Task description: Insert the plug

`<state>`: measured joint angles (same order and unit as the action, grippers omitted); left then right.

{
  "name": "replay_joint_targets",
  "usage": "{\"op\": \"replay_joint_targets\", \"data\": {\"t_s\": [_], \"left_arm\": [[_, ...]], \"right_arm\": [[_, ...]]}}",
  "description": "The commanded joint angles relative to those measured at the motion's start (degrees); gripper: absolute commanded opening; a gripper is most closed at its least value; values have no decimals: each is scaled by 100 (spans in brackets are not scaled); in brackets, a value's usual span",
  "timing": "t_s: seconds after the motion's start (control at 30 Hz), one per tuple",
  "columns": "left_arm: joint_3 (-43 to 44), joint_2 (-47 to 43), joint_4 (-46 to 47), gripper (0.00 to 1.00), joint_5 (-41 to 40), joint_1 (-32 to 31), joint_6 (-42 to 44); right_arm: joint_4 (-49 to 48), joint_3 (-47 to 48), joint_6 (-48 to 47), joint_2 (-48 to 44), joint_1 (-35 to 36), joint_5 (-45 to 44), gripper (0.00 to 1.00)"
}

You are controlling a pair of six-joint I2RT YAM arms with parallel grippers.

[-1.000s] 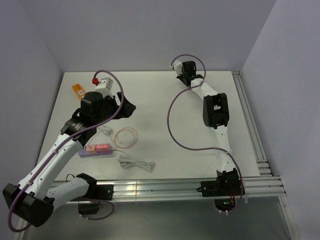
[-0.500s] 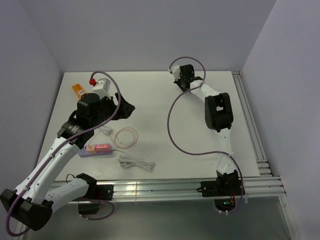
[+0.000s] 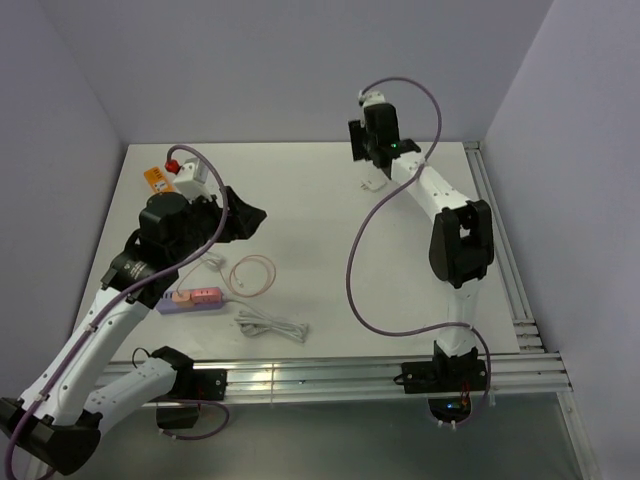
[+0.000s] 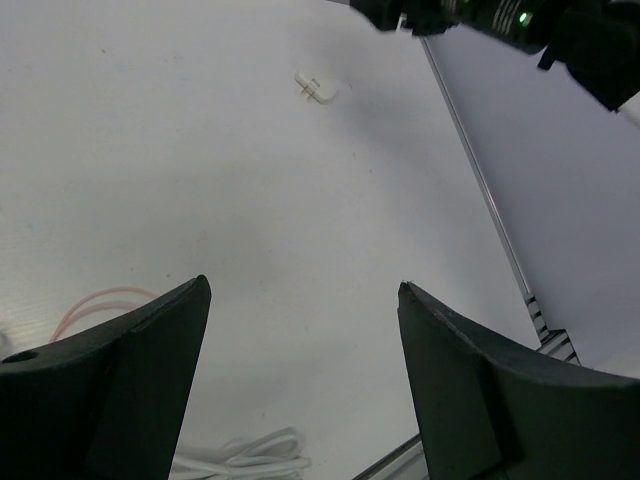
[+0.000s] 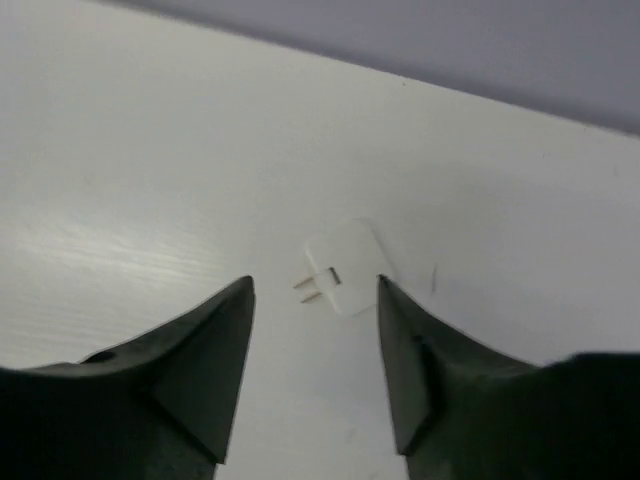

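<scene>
The salmon-pink socket face lies along the top of the lilac power strip (image 3: 172, 307) at the front left, and a pale-pink cord (image 3: 251, 273) loops to the right. My left gripper (image 3: 250, 215) hovers open behind the strip, and the left wrist view shows nothing between the left gripper's (image 4: 303, 284) jaws. My right gripper (image 5: 313, 282) stands open at the back of the table over a small white two-pronged adapter (image 5: 345, 268), which lies loose on the table (image 3: 372, 184).
An orange power strip (image 3: 155, 178) lies at the back left. A coiled white cable (image 3: 271, 325) rests near the front edge. The same white adapter (image 4: 316, 88) shows far off in the left wrist view. A metal rail (image 3: 500, 250) runs along the table's right side.
The right gripper has opened and risen, leaving the white adapter on the table. The left arm has shifted slightly left and toward the front, still open.
</scene>
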<state>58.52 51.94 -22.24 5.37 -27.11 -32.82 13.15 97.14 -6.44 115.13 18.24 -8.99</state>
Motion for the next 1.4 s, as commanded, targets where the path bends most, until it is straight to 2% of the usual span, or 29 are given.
{"op": "replay_joint_targets", "data": {"t_s": [0.0,0.03,0.1,0.17,0.27,0.43,0.67,1.07,1.1,1.23,1.37], "left_arm": [[106,-132,-43,81,53,-31,-137],[133,-141,-105,81,9,-31,-172],[212,-149,-201,81,-193,-31,-364],[265,-193,-385,81,-510,-22,-506],[361,-193,-754,82,-1133,-31,-691],[318,-316,-844,82,-1152,-31,-647],[177,-562,-694,82,-967,-22,-542],[-7,-650,-624,82,-871,-31,-401],[-7,-633,-615,82,-879,-31,-401],[-78,-598,-554,82,-871,-31,-374],[-148,-545,-501,82,-836,-31,-383]], "right_arm": [[1572,1566,2236,324,-66,-560,64],[1960,2258,2539,491,-66,-420,71],[2691,2703,3398,834,-57,-305,75],[2947,2933,4163,984,-49,-383,77],[3176,3048,4763,1073,-40,-612,78],[3553,3222,5407,1458,-5,-902,80],[3660,3206,6013,1802,101,-1842,80],[3510,3794,5601,2681,127,-2439,83],[3563,3847,5592,2716,153,-2580,87],[3142,3549,5197,2681,197,-2572,87],[3176,3697,5030,2900,206,-2642,87]]}}
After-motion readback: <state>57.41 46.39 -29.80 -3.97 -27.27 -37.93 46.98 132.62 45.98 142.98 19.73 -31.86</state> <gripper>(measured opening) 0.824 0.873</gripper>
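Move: The white plug lies below the right hand, about 4 cm ahead, 2 cm to its right and 13 cm down, prongs pointing left; nothing else stands near it on that bare stretch of table. From the left hand, which only waits its turn, the same plug is some 32 cm ahead, 30 cm to the right and 27 cm below. Rising about 8 cm first, then sinking some 19 cm towards the white plug, the right hand turns clockwise by roughly 50 degrees, tips its fingers more steeply down and spreads them from half to nearly wide open, either side of the plug but still above it. The left hand, empty and open, drifts left about 3.5 cm. ##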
